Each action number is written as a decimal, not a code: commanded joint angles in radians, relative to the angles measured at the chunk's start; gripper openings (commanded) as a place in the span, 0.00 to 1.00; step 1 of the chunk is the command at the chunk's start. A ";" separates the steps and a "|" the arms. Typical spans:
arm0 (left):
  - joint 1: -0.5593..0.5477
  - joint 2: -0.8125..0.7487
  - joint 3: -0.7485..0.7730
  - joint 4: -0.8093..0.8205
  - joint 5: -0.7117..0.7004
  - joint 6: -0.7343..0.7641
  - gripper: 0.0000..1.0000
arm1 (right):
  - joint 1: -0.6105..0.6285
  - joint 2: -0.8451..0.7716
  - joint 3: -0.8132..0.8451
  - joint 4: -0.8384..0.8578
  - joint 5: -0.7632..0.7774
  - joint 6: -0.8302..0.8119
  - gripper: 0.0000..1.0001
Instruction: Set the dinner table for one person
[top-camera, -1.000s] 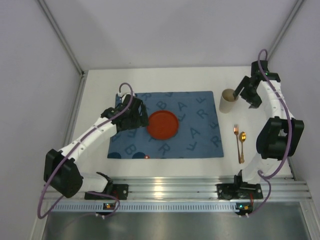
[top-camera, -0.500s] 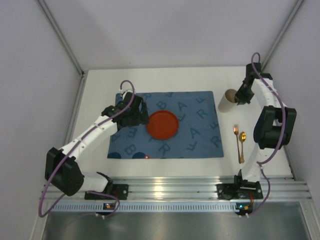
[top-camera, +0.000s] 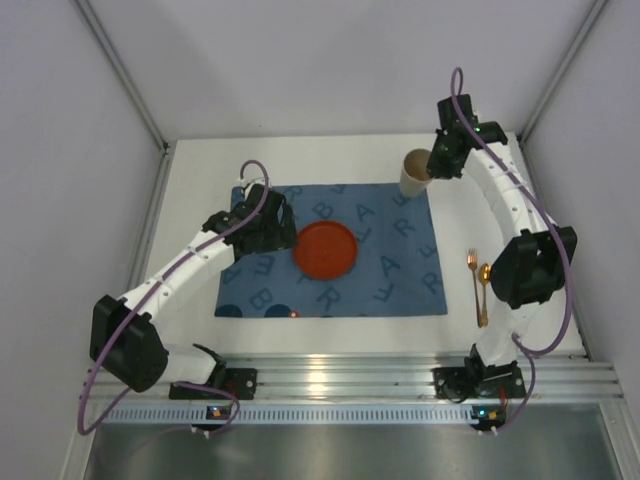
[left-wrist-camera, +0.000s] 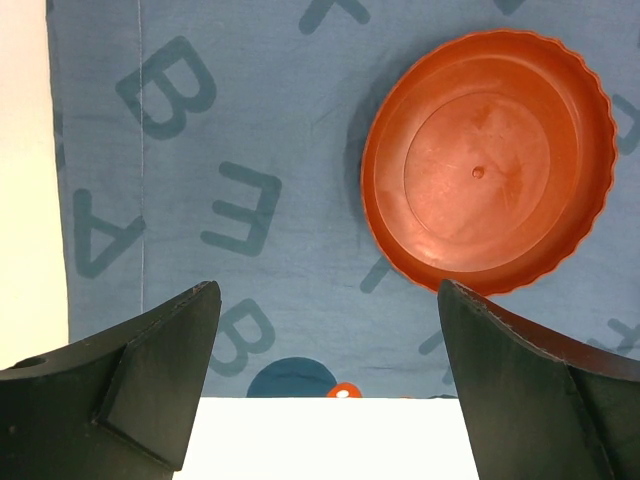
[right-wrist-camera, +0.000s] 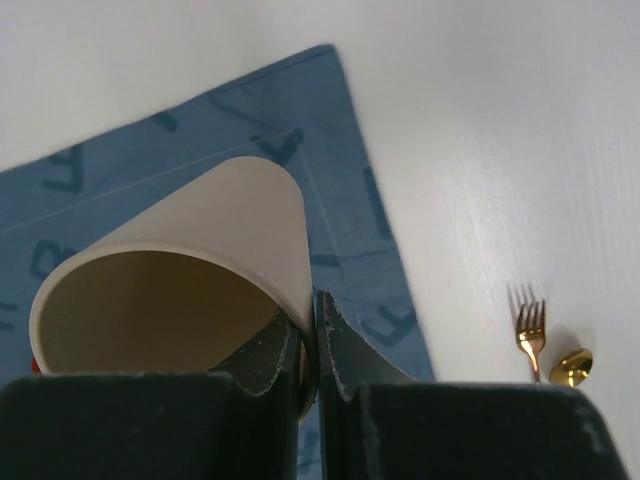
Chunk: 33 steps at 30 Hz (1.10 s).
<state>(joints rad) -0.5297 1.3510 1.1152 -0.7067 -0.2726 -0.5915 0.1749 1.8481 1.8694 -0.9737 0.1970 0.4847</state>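
Observation:
My right gripper (top-camera: 432, 166) is shut on the rim of a beige paper cup (top-camera: 415, 173), one finger inside and one outside, holding it above the back right corner of the blue letter-printed placemat (top-camera: 390, 270). The cup also shows in the right wrist view (right-wrist-camera: 200, 275), gripper (right-wrist-camera: 315, 350). A red plate (top-camera: 325, 249) lies on the placemat, also in the left wrist view (left-wrist-camera: 490, 175). My left gripper (top-camera: 283, 238) is open and empty just left of the plate, gripper (left-wrist-camera: 330, 330). A gold fork (top-camera: 473, 278) and spoon (top-camera: 485, 280) lie on the white dinner table (top-camera: 500, 200) to the right.
Grey walls enclose the table on three sides. A metal rail (top-camera: 340, 385) with both arm bases runs along the near edge. A small red dot (top-camera: 294, 314) sits at the placemat's front edge.
My right gripper has lifted the cup and carried it left and back, from beside the placemat's right edge to its back right corner. The left arm has barely moved.

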 joint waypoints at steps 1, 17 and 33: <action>0.005 0.005 0.015 0.030 0.015 0.016 0.95 | 0.063 -0.027 0.005 -0.030 0.001 0.041 0.00; 0.008 -0.038 0.009 -0.004 -0.007 0.047 0.95 | 0.120 0.203 0.111 -0.054 0.041 0.078 0.08; 0.007 -0.049 0.054 0.015 0.026 0.079 0.94 | 0.091 -0.038 0.037 -0.006 0.131 0.054 0.77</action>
<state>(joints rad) -0.5251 1.3346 1.1244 -0.7113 -0.2504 -0.5354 0.2829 1.9839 1.9091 -1.0115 0.2619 0.5529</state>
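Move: The cup, already pinched by its right rim and hanging off the mat, goes to a spot near the blue placemat's far right corner, about 9 cm left of the right hand, 1 cm ahead and some 17 cm below. The red plate lies around 27 cm left and 9 cm back; the fork is 19 cm back and 7 cm right, with the spoon 3 cm right of the fork. From the left hand, the cup's spot is roughly 29 cm right, 14 cm ahead and 11 cm below. The cup, still held by its right rim, is carried by the right hand about 5 cm left, then lowered some 8.5 cm onto the placemat's far right part, the fingers tipping about 10 degrees steeper. There the fingers open wide around the rim wall and the hand starts straight back up, nearly 4 cm. ##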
